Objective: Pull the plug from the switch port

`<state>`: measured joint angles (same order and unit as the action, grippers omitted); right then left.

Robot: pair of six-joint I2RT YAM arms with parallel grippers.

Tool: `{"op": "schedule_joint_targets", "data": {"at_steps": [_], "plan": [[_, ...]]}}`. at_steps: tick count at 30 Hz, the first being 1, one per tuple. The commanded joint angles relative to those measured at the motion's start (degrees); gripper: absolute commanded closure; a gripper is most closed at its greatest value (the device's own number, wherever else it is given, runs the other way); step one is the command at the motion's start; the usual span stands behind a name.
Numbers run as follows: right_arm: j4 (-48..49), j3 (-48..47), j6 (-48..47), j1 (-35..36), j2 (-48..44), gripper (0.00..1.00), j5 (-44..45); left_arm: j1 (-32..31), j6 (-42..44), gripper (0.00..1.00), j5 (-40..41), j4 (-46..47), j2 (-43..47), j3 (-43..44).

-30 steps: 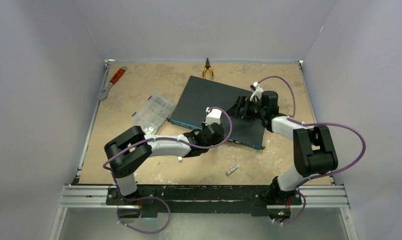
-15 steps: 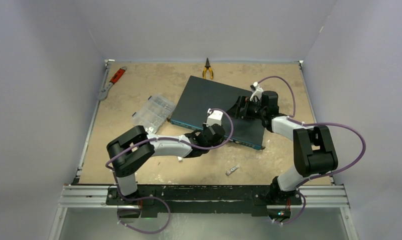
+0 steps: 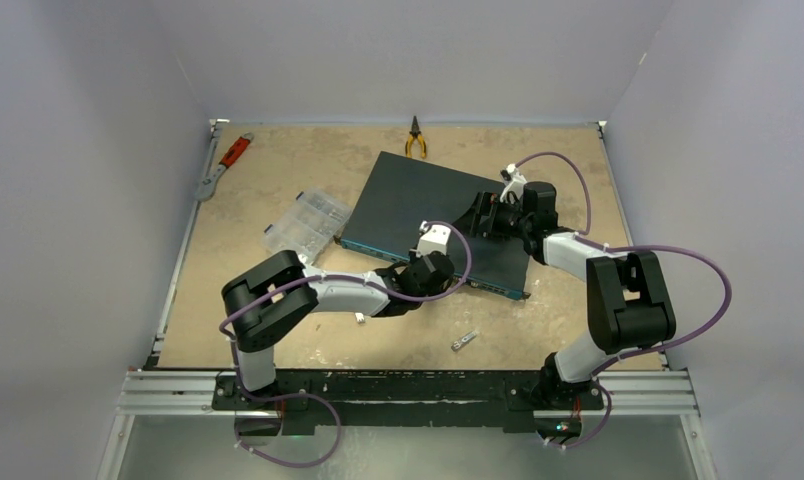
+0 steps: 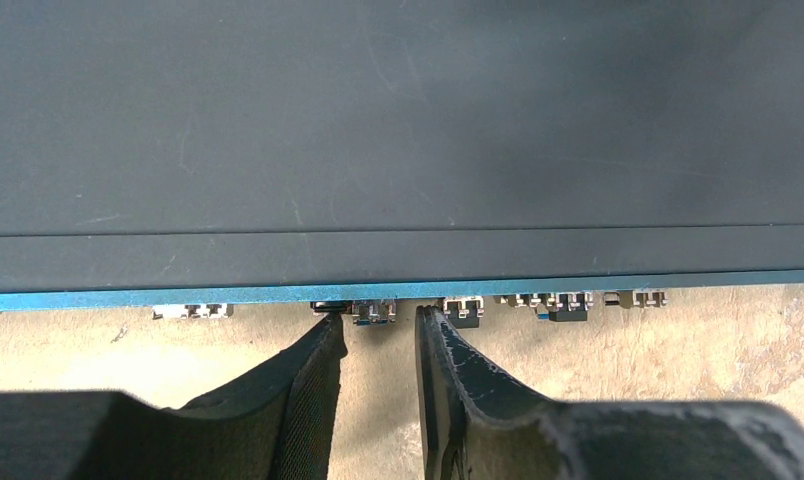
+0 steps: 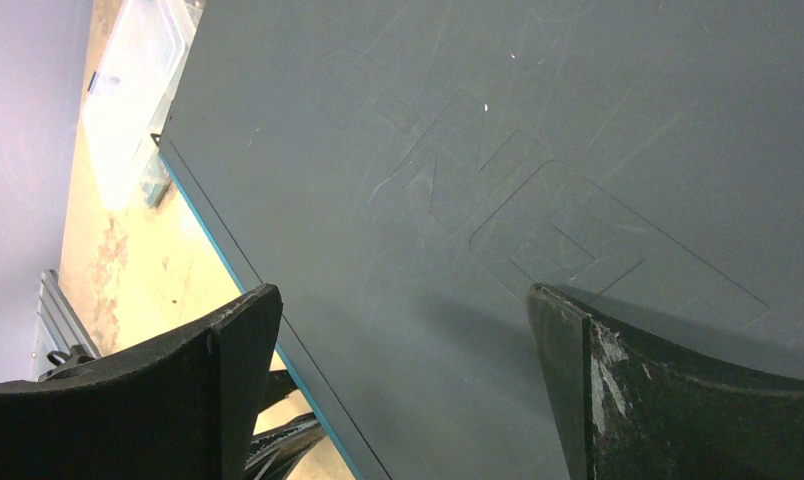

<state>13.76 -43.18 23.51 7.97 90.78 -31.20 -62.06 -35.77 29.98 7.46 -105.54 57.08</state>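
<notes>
The switch (image 3: 428, 200) is a flat dark-teal box lying at an angle on the table, its blue-edged port face (image 4: 578, 288) turned toward the arms. A small plug (image 4: 375, 312) with a blue tab sits in a port on that face. My left gripper (image 4: 378, 330) is at the port face, open, its fingertips (image 4: 325, 340) on either side of the plug with a gap on the right. From above, the left gripper (image 3: 452, 278) covers the plug. My right gripper (image 5: 403, 320) stands wide open over the switch's top, also seen from above as the right gripper (image 3: 483, 215).
More connectors (image 4: 568, 305) sit in ports to the right of the plug. A clear compartment box (image 3: 306, 225) lies left of the switch. Pliers (image 3: 415, 138) and a red-handled wrench (image 3: 226, 160) lie at the back. A small loose connector (image 3: 465, 340) lies near the front.
My left arm has shifted slightly to the right along the switch's front edge. The right arm and the switch have not moved.
</notes>
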Motion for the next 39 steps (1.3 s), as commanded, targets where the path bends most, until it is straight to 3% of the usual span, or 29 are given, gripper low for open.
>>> {"op": "schedule_joint_targets", "data": {"at_steps": [1,13,18,28,39], "plan": [[-13.1,3.3,-2.3,-1.3,4.3,0.02,7.2,0.5,1.5,0.69,2.1,2.6,0.4,3.3],[-12.4,3.6,-2.3,-1.4,4.7,0.02,6.6,0.5,1.9,0.81,3.9,2.9,1.2,3.9],[-12.2,3.7,-2.3,-1.4,4.8,0.02,6.2,0.4,2.2,1.0,2.3,3.5,0.8,4.4],[-12.3,3.6,-2.4,-1.4,4.8,0.02,6.2,-1.3,1.2,1.0,2.6,2.5,3.4,2.8],[-12.3,3.6,-2.5,-1.3,4.7,0.01,6.3,-4.1,-3.4,1.0,6.0,0.6,8.6,-4.4]]}}
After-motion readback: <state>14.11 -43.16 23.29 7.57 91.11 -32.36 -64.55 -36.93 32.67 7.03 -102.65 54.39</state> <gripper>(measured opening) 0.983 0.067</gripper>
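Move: The plug to be pulled sits in its switch port right at the left fingertips, about 1 cm ahead and level with the hand. In the same row, a black plug stands some 1 cm left and 1 cm ahead, and another plug about 3 cm right, level front to back. A loose plug lies on the table about 11 cm back, 2 cm right and 2 cm lower. From the right hand the port plug is about 10 cm back, 3 cm left, 4 cm down. Close the left gripper from about a third open until it pinches the outer end of the plug from both sides, holding the hand almost in place with barely any lift. Keep that pinch, then draw the plug back and slightly left, straight out from the switch front, by about 1.5 to 2 cm, speeding up at the end. ##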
